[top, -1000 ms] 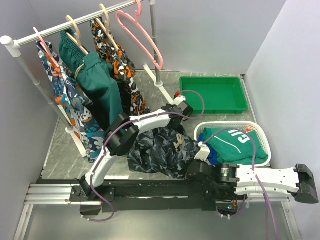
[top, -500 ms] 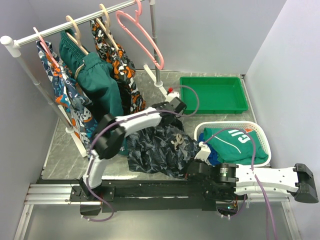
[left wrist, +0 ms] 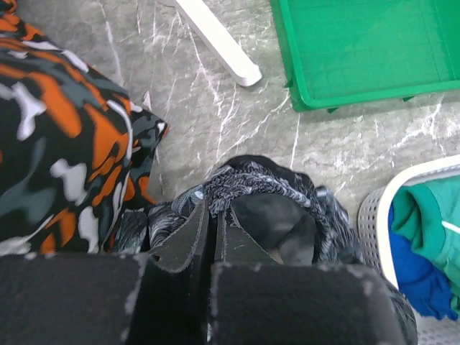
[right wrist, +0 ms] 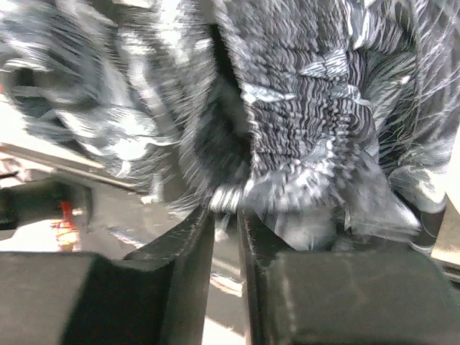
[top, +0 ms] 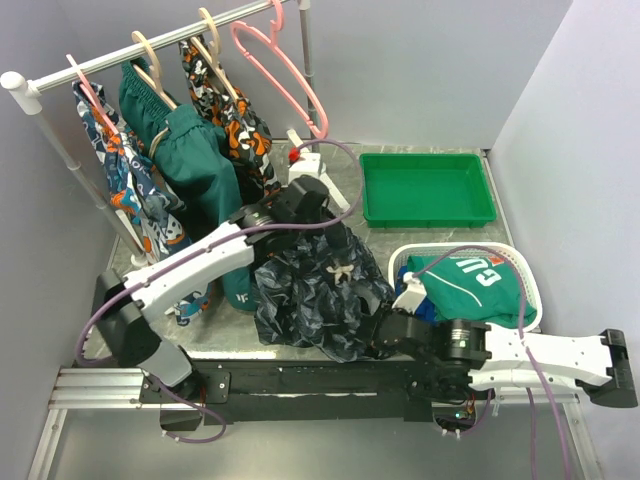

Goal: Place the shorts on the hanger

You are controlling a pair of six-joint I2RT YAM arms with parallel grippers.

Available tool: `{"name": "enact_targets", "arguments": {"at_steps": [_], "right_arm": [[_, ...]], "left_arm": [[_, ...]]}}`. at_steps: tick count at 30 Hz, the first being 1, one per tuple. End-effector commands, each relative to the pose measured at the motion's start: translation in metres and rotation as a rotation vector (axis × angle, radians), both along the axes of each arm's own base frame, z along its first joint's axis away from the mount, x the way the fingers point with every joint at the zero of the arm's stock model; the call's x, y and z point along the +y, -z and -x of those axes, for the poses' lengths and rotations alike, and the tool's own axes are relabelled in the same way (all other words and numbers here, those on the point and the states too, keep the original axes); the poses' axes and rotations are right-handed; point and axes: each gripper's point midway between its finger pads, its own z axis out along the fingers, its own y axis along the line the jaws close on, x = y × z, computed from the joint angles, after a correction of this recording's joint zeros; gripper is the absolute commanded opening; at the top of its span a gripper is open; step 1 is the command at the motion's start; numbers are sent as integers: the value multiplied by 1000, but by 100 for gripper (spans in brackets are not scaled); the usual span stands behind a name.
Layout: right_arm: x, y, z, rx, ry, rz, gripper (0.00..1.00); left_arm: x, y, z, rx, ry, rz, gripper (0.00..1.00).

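Note:
The shorts (top: 320, 290), dark with a pale leafy print and a white drawstring, hang in a bunch above the table's middle. My left gripper (top: 314, 218) is shut on their waistband and holds it up; in the left wrist view its jaws (left wrist: 214, 208) pinch the gathered waistband of the shorts (left wrist: 277, 188). My right gripper (top: 378, 330) is at the shorts' lower right edge. In the right wrist view its jaws (right wrist: 224, 210) stand slightly apart, and the blurred fabric of the shorts (right wrist: 309, 108) lies just beyond the tips. The pink hanger (top: 285, 75) hangs bare on the rail, behind and above the left gripper.
The clothes rail (top: 150, 45) carries plain green shorts (top: 195, 170), orange-patterned shorts (top: 235, 130) and beige wooden hangers (top: 150, 60). The rack's white foot (left wrist: 219, 43) lies on the marble top. A green tray (top: 425, 190) sits back right; a white basket (top: 520, 265) with clothes sits right.
My left gripper shut on the waistband, then moved up and back-left toward the rail, pulling the shorts up. The right gripper's jaws have parted a little.

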Motion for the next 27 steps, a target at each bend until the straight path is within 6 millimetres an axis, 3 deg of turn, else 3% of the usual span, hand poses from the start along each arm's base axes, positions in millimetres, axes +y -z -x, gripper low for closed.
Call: {"name": "enact_targets", "arguments": {"at_steps": [1,3,7,10,14,18,20,24,27], "right_arm": [[-1,-49,-9,-77,15,-58,34],[-3,-64,-9,-95,3,-63,42],[-13,-73,-13,-109,23,-16,51],[-18,-69,-17,-107,56,48,58],[-24,-46,-22,-74,125,193,67],[-25,-34,-35,-63,177,234,69],[-9,-35,-42,-61,137,182,69],[-5,-27,-63,-50,152,169,69],[-2,-15,-68,-28,146,214,66]], "left_arm": [[9,-9,12,1,17,41,1],[11,-10,15,0,15,46,1],[14,-12,19,-2,24,54,1],[14,-13,20,-4,31,57,1],[13,-16,21,-6,38,64,1],[13,-19,23,-12,48,74,1],[13,-20,22,-14,46,76,1],[14,-21,23,-16,47,74,1],[15,-24,23,-21,44,78,1]]}}
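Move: The held shorts' waist is raised by the left hand. Its free right-hand side is about 10 cm straight ahead of the right hand and 2 cm above it. The drawstring bow is some 12 cm ahead and 6 cm left, about 2 cm up; the white basket's middle is some 10 cm ahead, 23 cm right and slightly lower. From the left hand, that free side of the waist lies about 11 cm back, 9 cm right and 10 cm down. Up first, by about 6.5 cm, the right hand comes clear of the shorts' near edge, opening its fingers wide. It then sinks again by nearly 5 cm and reaches forward about 5 cm in all, low over the cloth towards the waist's free side, rolling its right side up and turning slightly clockwise. Meanwhile the left hand keeps its pinch on the waistband and eases back a couple of centimetres. ##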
